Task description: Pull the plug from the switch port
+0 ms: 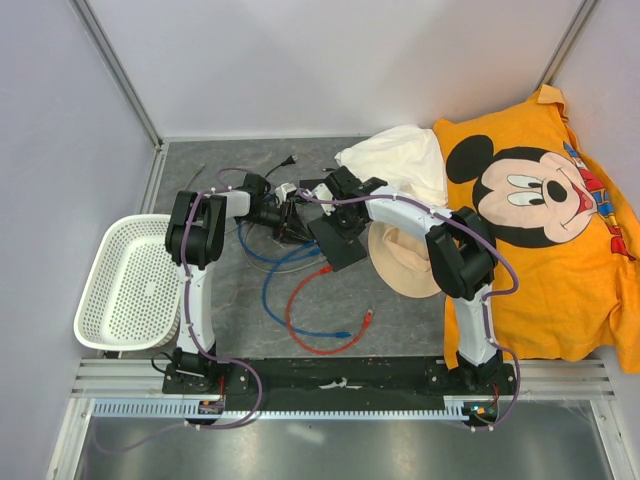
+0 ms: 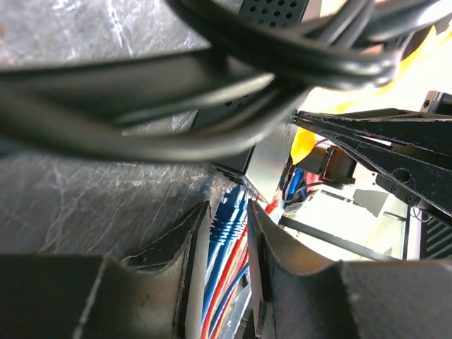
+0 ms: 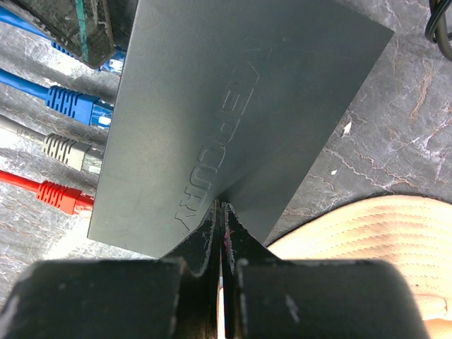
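The switch (image 1: pixel 338 242) is a flat matte black box on the grey table, its port edge (image 3: pixel 106 134) facing left. Blue (image 3: pixel 70 106), grey (image 3: pixel 63 148) and red (image 3: pixel 56 194) plugs sit in that edge. My left gripper (image 1: pixel 283 213) reaches in from the left, and its fingers (image 2: pixel 226 212) are part open around a blue plug (image 2: pixel 224 224) right at the port. Black cords (image 2: pixel 212 85) hang across that view. My right gripper (image 3: pixel 222 205) is shut with nothing between its jaws. Its tips press on the switch's top face (image 3: pixel 233 106).
A tan hat (image 1: pixel 405 262) lies right of the switch, under the right arm. A white cloth (image 1: pixel 400 160) and an orange Mickey Mouse shirt (image 1: pixel 540 220) cover the right side. A white basket (image 1: pixel 130 285) stands at the left edge. Loose red and blue cables (image 1: pixel 320 315) loop near the front.
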Motion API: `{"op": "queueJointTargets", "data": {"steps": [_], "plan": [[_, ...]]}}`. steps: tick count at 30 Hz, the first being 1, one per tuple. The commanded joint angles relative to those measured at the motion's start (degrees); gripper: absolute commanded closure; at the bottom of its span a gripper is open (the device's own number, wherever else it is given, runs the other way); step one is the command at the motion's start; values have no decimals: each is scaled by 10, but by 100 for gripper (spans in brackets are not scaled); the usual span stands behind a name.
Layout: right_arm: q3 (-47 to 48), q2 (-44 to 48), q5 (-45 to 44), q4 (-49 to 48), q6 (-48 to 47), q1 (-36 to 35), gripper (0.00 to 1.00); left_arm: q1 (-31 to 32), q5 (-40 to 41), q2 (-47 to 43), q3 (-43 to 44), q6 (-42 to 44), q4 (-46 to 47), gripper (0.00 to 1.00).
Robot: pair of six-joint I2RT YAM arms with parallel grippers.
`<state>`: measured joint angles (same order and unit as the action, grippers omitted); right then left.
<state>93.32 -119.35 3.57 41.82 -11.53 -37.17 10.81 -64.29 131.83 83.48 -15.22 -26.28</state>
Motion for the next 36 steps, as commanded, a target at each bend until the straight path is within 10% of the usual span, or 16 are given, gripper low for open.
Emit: {"op": "queueJointTargets", "data": {"steps": [1,22,36], "plan": [[-5,-33,3,-13,12,-12,100,9,-23,-15,-17,-38,54,64],[-2,-39,-4,-16,12,-19,100,25,-32,-5,-21,-57,77,72],[-3,-48,-6,-15,13,-23,100,26,-20,12,-5,-19,46,98]]}}
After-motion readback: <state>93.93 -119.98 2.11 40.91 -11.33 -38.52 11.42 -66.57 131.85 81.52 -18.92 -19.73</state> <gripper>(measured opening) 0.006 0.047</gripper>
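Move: The far blue plug, outermost in the row on the switch's left edge, is about 1 cm to the right of my left fingertips and a centimetre lower. The second blue plug is some 2 cm right and 2 cm back from that hand, the red plug about 4 cm right and 6 cm back, the switch's middle roughly 6 cm right. For my right hand, the switch's middle is about 2 cm left and 1 cm ahead, just below, and the far blue plug some 7 cm left, 1 cm ahead. I ease my left hand barely 1 cm to the right, towards the port edge, then hold it there and shut its half-open fingers almost fully around the far blue plug's tail. My shut right fingertips stay down on the switch's lid and creep about 1 cm left across it. ##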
